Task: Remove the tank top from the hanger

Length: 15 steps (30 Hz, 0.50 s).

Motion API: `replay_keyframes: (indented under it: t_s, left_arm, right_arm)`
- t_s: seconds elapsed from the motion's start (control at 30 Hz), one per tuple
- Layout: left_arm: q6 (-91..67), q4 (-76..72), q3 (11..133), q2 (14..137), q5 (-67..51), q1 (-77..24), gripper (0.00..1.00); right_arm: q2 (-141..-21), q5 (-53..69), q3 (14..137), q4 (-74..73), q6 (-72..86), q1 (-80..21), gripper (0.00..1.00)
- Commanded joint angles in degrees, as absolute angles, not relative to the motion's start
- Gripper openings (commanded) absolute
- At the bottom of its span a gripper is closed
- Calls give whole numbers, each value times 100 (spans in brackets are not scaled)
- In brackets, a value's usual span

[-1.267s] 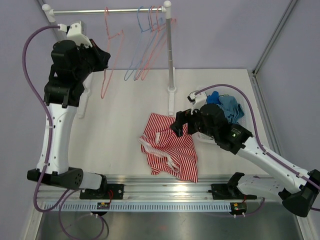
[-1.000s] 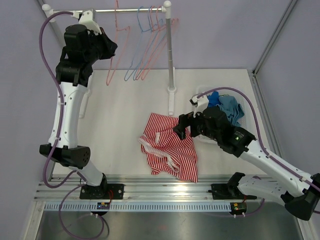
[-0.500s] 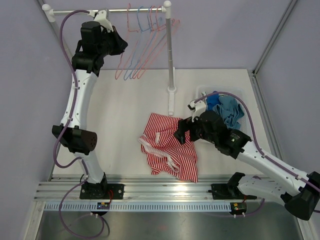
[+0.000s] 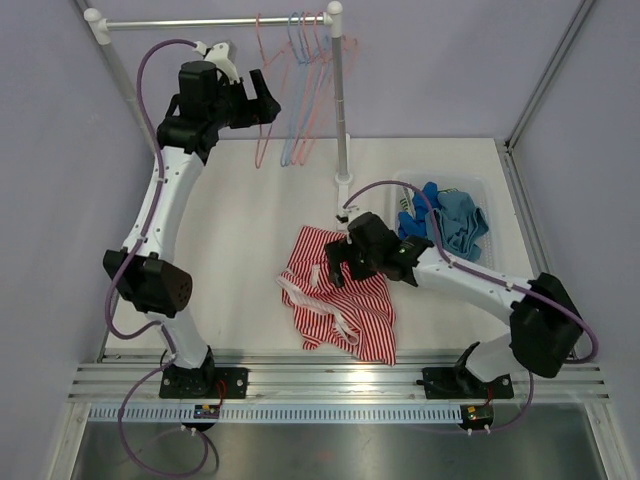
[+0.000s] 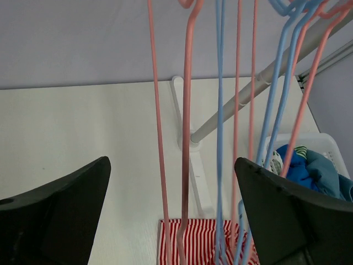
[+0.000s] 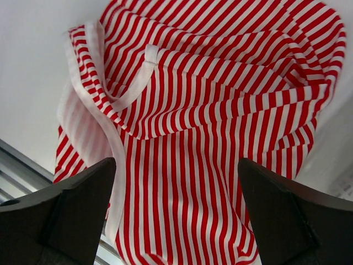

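The red-and-white striped tank top (image 4: 340,300) lies crumpled on the table, off any hanger; it fills the right wrist view (image 6: 209,138). My right gripper (image 4: 334,268) is open, hovering just above its upper edge, fingers (image 6: 66,221) apart with nothing between them. My left gripper (image 4: 268,98) is open, raised beside the bare pink and blue hangers (image 4: 300,90) on the rail (image 4: 215,20). In the left wrist view a pink hanger (image 5: 186,138) hangs between the spread fingers (image 5: 60,215), untouched.
A white bin (image 4: 450,215) with blue clothes stands at the right of the table. The rack's upright post (image 4: 342,120) and its base (image 4: 343,195) stand just behind the tank top. The metal rail (image 4: 300,385) runs along the near edge.
My left gripper has swung right along the rail, pushing the pink hanger up against the others. My right gripper has moved left to over the tank top's upper edge.
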<state>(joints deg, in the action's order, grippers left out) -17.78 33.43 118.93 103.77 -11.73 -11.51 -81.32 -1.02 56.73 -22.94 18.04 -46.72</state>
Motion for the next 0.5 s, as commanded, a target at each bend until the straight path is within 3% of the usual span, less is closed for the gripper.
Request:
replay_keyframes:
  t_s: [0.0,0.17,0.43,0.47]
  left_arm:
    - [-1652,3015,11534,9362,-818,-1099,99]
    - [-1792,3296,10839,8283,24,-1055,99]
    - [-2399,2690,8194,5882,668,-1055,99]
    - [-2452,2698,7756,5680,694,-1063,99]
  right_arm:
    - [-8612,-19,6099,-2312,1855,-4676,99]
    - [-9605,-104,6477,-2548,1907,-4755,100]
    - [-11355,-633,7023,-3182,1977,-5089,99]
    - [-11382,-642,7005,-3147,2012,-5124,94]
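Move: The striped tank top lies spread on the table with its middle about 11 cm below my right hand and some 7 cm back. From that hand the white basket is about 23 cm to the right and 9 cm ahead, and the rack's foot roughly 18 cm ahead and 2 cm right. My left hand has the emptied red hanger about 4 cm ahead at its own height; from it the tank top's middle lies some 33 cm back, 12 cm right and 37 cm below. I drive my open right hand about 10 cm down onto the upper part of the tank top, tipping the fingers some 20 degrees steeper, and end with a small slide left, fingertips in the cloth and still open. Meanwhile my left hand, already open, backs away from the hangers some 17 cm, drifting left and rising a little as it swings to the left. ##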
